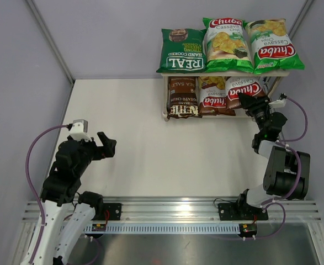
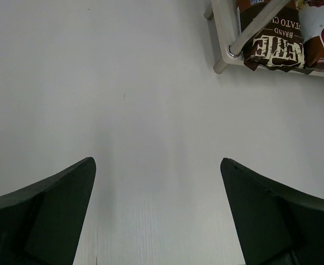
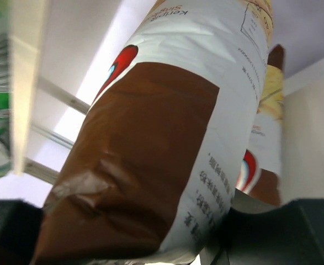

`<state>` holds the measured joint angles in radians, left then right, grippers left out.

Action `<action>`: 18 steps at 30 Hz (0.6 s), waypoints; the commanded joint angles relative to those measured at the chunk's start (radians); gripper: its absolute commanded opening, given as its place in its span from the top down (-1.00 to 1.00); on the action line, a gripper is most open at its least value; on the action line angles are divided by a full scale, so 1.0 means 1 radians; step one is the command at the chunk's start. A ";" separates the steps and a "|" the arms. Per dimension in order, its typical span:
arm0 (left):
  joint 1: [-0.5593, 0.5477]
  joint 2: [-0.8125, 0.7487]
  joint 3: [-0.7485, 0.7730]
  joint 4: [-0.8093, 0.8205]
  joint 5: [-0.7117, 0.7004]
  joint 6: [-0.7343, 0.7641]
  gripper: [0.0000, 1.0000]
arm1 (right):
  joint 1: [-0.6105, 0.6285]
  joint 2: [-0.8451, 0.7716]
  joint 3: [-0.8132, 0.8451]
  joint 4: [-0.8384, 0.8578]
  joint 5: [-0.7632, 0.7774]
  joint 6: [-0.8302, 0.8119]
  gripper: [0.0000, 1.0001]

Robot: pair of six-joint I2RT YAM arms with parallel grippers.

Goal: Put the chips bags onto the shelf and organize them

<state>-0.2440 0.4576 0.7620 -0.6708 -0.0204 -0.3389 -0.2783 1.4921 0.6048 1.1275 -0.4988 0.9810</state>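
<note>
The shelf [image 1: 222, 73] stands at the back right. On its top board lie a dark green REAL bag [image 1: 181, 52] and two light green Chuba bags [image 1: 225, 44] [image 1: 273, 47]. The lower board carries a dark brown Kettle bag [image 1: 182, 99], a brown-red Chuba bag [image 1: 212, 98] and a second brown-red Chuba bag [image 1: 240, 88] at the right end. My right gripper [image 1: 251, 103] is shut on that last bag, which fills the right wrist view [image 3: 150, 165] between the fingers [image 3: 294, 232]. My left gripper [image 1: 104, 144] hangs open over bare table at the left, holding nothing [image 2: 157, 163].
Grey walls enclose the white table on the left, back and right. The shelf's silver leg [image 2: 255, 27] and lower board [image 2: 222, 33] show at the top right of the left wrist view, with the Kettle bag [image 2: 275, 47] on it. The arms' rail [image 1: 167, 212] runs along the near edge.
</note>
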 commanded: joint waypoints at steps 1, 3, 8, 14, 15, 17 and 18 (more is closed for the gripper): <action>-0.001 -0.016 -0.001 0.051 0.043 0.018 -0.98 | -0.013 0.003 0.070 0.037 0.006 -0.154 0.64; -0.003 -0.019 -0.004 0.053 0.051 0.018 -0.98 | -0.022 0.010 0.084 0.019 0.006 -0.177 0.64; -0.009 -0.027 -0.006 0.054 0.054 0.018 -0.98 | -0.044 0.028 0.092 0.028 0.008 -0.186 0.64; -0.018 -0.037 -0.009 0.056 0.056 0.020 -0.98 | -0.064 0.089 0.130 -0.015 -0.027 -0.258 0.64; -0.020 -0.040 -0.007 0.057 0.056 0.018 -0.98 | -0.068 0.100 0.131 0.001 -0.053 -0.261 0.64; -0.024 -0.043 -0.009 0.057 0.056 0.018 -0.98 | -0.073 0.128 0.121 0.034 -0.067 -0.283 0.64; -0.026 -0.042 -0.009 0.057 0.056 0.018 -0.98 | -0.073 0.137 0.118 0.041 -0.069 -0.298 0.64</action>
<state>-0.2611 0.4259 0.7586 -0.6586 0.0086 -0.3374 -0.3416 1.6115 0.6918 1.0546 -0.5259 0.7589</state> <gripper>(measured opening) 0.988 0.495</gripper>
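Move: The held brown Chuba bag is bound for the free right end of the lower shelf, whose middle is some 8 cm ahead of the right hand, 6 cm to its right and 6 cm below. The seated brown Chuba bag lies about 10 cm left and 7 cm ahead, with the Sea Salt bag roughly 25 cm left and 7 cm ahead, both about 6 cm lower. From the left hand that free end is around 28 cm forward, 65 cm right and 6 cm lower. The brown Chuba bag, still pinched in the right fingers, is carried about 4 cm to the right, away from the seated brown Chuba bag, and further in towards the free end of the lower shelf, under the upper board. The right hand also sinks some 3.5 cm, mostly late, and eases forward while rolling its left side down about 10 degrees; the fingers keep their hold. ##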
